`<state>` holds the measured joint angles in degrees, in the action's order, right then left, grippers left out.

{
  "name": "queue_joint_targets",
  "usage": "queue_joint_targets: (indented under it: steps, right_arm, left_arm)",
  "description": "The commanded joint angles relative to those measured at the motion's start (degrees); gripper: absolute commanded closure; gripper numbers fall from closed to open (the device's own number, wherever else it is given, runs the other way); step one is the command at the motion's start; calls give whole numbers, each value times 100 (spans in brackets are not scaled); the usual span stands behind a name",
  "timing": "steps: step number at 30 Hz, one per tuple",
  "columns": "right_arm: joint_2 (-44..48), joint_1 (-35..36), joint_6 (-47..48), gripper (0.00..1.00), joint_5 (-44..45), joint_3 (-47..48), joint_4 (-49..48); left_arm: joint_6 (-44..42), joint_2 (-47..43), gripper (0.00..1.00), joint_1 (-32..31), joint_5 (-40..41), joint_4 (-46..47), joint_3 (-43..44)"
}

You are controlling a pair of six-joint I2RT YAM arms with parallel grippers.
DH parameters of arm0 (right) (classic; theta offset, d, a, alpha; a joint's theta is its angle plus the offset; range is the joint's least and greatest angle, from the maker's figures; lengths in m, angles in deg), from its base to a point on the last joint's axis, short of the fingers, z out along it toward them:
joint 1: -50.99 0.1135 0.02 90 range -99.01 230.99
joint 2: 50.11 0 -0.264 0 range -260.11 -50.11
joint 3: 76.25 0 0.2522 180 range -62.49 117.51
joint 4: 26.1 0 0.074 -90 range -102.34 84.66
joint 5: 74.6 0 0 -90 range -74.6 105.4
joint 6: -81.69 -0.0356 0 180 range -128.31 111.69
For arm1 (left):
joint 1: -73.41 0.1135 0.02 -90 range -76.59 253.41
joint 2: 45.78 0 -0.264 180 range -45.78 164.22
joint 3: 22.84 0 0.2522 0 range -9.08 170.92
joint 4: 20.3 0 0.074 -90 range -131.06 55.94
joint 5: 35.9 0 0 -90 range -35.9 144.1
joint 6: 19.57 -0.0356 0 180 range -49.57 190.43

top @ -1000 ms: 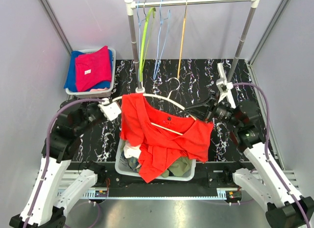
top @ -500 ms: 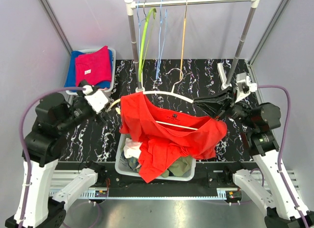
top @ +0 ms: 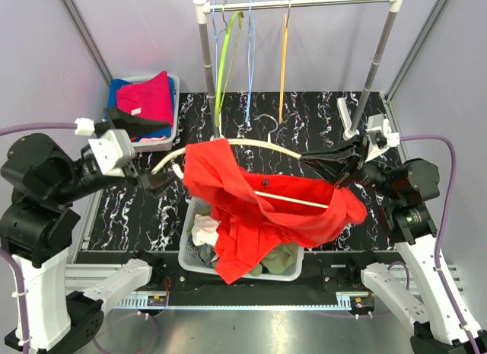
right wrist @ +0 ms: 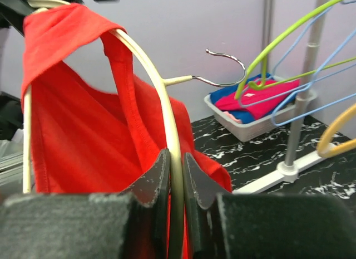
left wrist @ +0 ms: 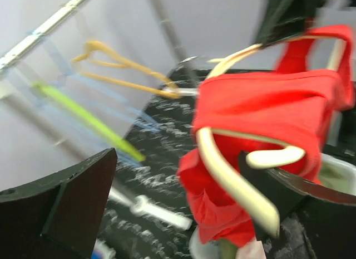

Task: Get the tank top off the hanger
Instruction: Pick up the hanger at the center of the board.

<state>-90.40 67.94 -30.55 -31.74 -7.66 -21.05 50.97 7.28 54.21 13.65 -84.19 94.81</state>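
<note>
A red tank top (top: 259,217) drapes over a cream hanger (top: 251,144) held in the air above a laundry basket. My right gripper (top: 335,165) is shut on the hanger's right arm; in the right wrist view its fingers (right wrist: 161,172) pinch the cream hanger (right wrist: 150,75), with the red tank top (right wrist: 72,131) beside it. My left gripper (top: 148,152) stands wide open to the left of the hanger's left end, holding nothing. In the left wrist view the left gripper (left wrist: 181,164) faces the hanger's end (left wrist: 222,175), with the tank top (left wrist: 261,108) still wrapped over it.
A white laundry basket (top: 190,255) with mixed clothes sits under the tank top. A grey bin (top: 173,125) of folded pink and blue clothes stands at the back left. The clothes rack (top: 297,2) behind carries green, blue and orange hangers (top: 283,57).
My left gripper opened, let go and drew back to the left. The right arm carried the hanger and tank top rightward and a little up.
</note>
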Motion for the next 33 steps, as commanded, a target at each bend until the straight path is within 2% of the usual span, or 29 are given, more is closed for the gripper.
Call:
queue_joint_targets:
  steps: [1, 8, 12, 16, 19, 22, 24, 29, 32, 33]
  right_arm:
    - [-5, 151, 106, 93, -323, 159, -175]
    - [-31, 151, 193, 95, -288, 335, -210]
    - [-14, 151, 456, 96, -191, 476, 113]
    - [83, 159, 948, 100, 20, 669, 510]
    - [162, 151, 1300, 100, 222, 661, 668]
    - [241, 159, 1625, 100, 389, 670, 818]
    - [355, 151, 1924, 100, 556, 617, 845]
    - [698, 151, 2663, 100, 1083, 336, 582]
    - [707, 151, 2786, 100, 1066, 213, 354]
    - [707, 151, 2821, 100, 1057, 143, 292]
  left_arm:
    - [-39, -223, 1, -110, -915, -304, -869]
    - [-979, -1200, 1, -119, -227, -717, -3170]
    - [-1340, -1482, 1, -119, 308, -858, -3613]
    - [-1718, -1562, 1, -110, 1351, -832, -3491]
    - [-2165, -1500, 1, -110, 1889, -884, -3079]
    - [-2858, -1395, 1, -110, 2267, -1200, -2621]
    - [-3028, -1403, 1, -110, 2444, -1437, -2497]
    - [-3204, -1474, 1, -110, 2366, -1693, -2331]
    - [-2766, -1212, 1, -119, 1893, -1763, -1691]
    - [-2634, -1123, 1, -110, 1482, -1772, -1462]
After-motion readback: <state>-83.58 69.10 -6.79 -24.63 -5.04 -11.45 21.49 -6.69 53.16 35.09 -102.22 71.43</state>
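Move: The red tank top hangs on the cream hanger, its middle about 22 cm to the right of the empty, open left hand, some 4 cm back and 12 cm lower. The hanger's left end is just 5 cm below that hand; the basket of clothes is about 18 cm to its right, level with it fore and aft, some 40 cm down. From the right hand, which holds the hanger's right side, the tank top is 9 cm left, 7 cm back and 8 cm below. With the tank top still slung on the hanger in the right hand's grip, the left hand drops about 20 cm with fingers wide open, then climbs back some 5 cm while easing left, away from the cloth, its fingers tipping down. The right hand keeps its pinch and rolls roughly 20 degrees, forward side rising, turning clockwise as it drifts slightly right and up. ##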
